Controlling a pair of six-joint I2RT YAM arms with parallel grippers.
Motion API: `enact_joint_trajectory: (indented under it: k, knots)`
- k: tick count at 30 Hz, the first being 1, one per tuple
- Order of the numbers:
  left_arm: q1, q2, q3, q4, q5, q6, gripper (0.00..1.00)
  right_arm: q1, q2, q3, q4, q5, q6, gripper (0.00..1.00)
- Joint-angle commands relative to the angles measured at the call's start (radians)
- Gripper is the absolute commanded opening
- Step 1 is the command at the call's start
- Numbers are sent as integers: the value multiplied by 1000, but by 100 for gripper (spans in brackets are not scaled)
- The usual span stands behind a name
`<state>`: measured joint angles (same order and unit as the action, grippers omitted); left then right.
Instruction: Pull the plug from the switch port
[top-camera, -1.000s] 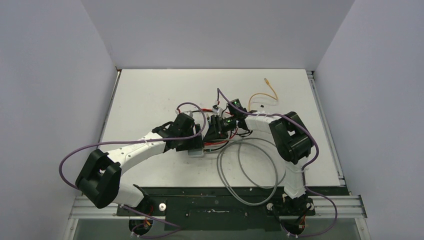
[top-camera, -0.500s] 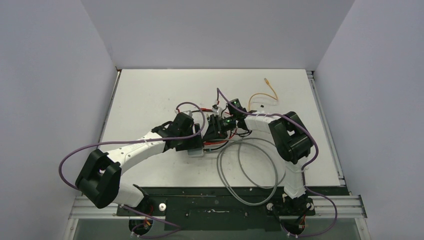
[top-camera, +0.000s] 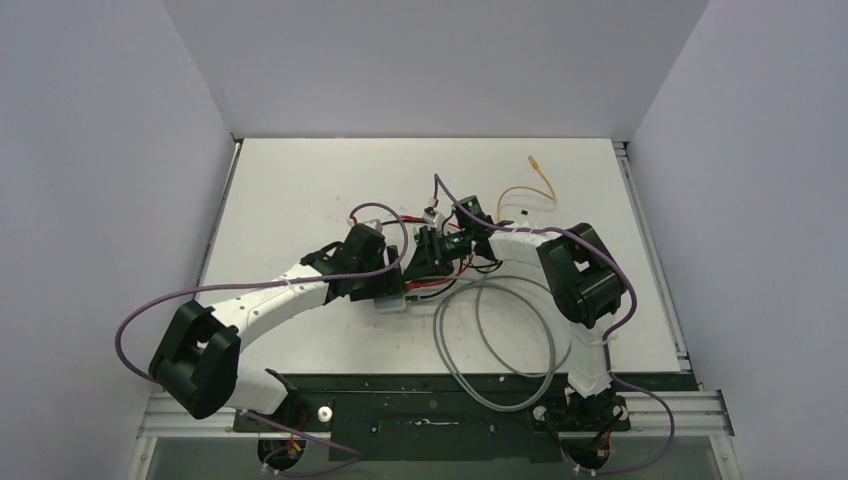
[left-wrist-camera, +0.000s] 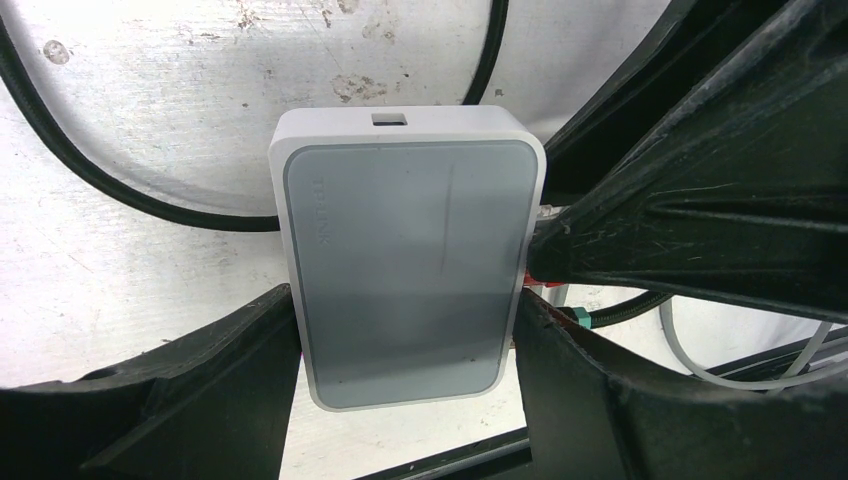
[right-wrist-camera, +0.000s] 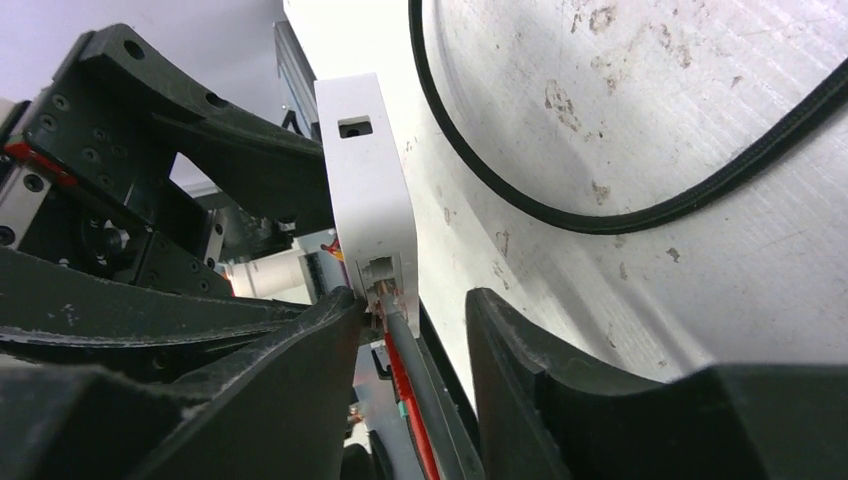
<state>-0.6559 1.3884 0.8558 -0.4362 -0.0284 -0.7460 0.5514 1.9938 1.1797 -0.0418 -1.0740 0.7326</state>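
Note:
The switch (left-wrist-camera: 405, 270), a flat pale grey-blue box, is held above the white table between my left gripper's (left-wrist-camera: 405, 312) two black fingers, which press on its long sides. In the top view the switch (top-camera: 392, 302) shows as a pale sliver under the left gripper (top-camera: 385, 285). In the right wrist view the switch (right-wrist-camera: 365, 190) is seen edge-on, with the plug (right-wrist-camera: 385, 295) seated in a socket and dark and red cables trailing from it. My right gripper (right-wrist-camera: 415, 300) straddles the plug with jaws apart; the left finger is near it, the right finger is clear.
A black cable (right-wrist-camera: 600, 215) curves over the table past the switch. A grey cable (top-camera: 500, 340) loops on the near right of the table. An orange cable (top-camera: 525, 190) lies at the back. The left gripper body (right-wrist-camera: 150, 200) crowds the switch's far side.
The right gripper has edged slightly left toward the switch. The left arm's elbow has shifted a little. The switch stays in place.

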Motion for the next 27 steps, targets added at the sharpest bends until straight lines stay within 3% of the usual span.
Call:
enact_joint_trajectory:
  k: [1,4,8,13,18,27]
  knots:
    - [6,-44,9,91,24,5,0,7,-6,23,80,-5,21,38]
    - [6,-47,10,90,25,7,0,8,-4,20,89,-6,27,28]
    - [6,-48,9,94,28,8,0,8,-1,20,86,-1,27,25]
    - [7,-49,8,94,28,8,0,10,6,37,48,6,-10,6]
    - [14,-49,7,90,28,3,0,12,8,75,-84,30,-114,5]
    - [47,-54,-8,61,-1,-24,0,7,-17,65,-114,37,-154,5]
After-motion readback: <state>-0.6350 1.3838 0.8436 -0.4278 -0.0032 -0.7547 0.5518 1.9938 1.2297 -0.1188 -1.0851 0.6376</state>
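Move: The grey cable's plug, still seated in the switch's right side, lies about 2 cm to the left of the right hand and some 1 cm above it, neither ahead nor back. The red plug sits about 1 cm nearer the base than the grey one; the middle of the switch is roughly 6 cm to the right hand's left and 1 cm back. From the left hand, the grey plug is about 3 cm ahead and 5 cm to the right. Rising barely 1 cm at the port, the right hand shuts its half-open fingers from either side until they pinch the grey cable's plug end, then holds there with a very slight roll of the wrist. The left hand stays in place and keeps the switch gripped by its sides. ##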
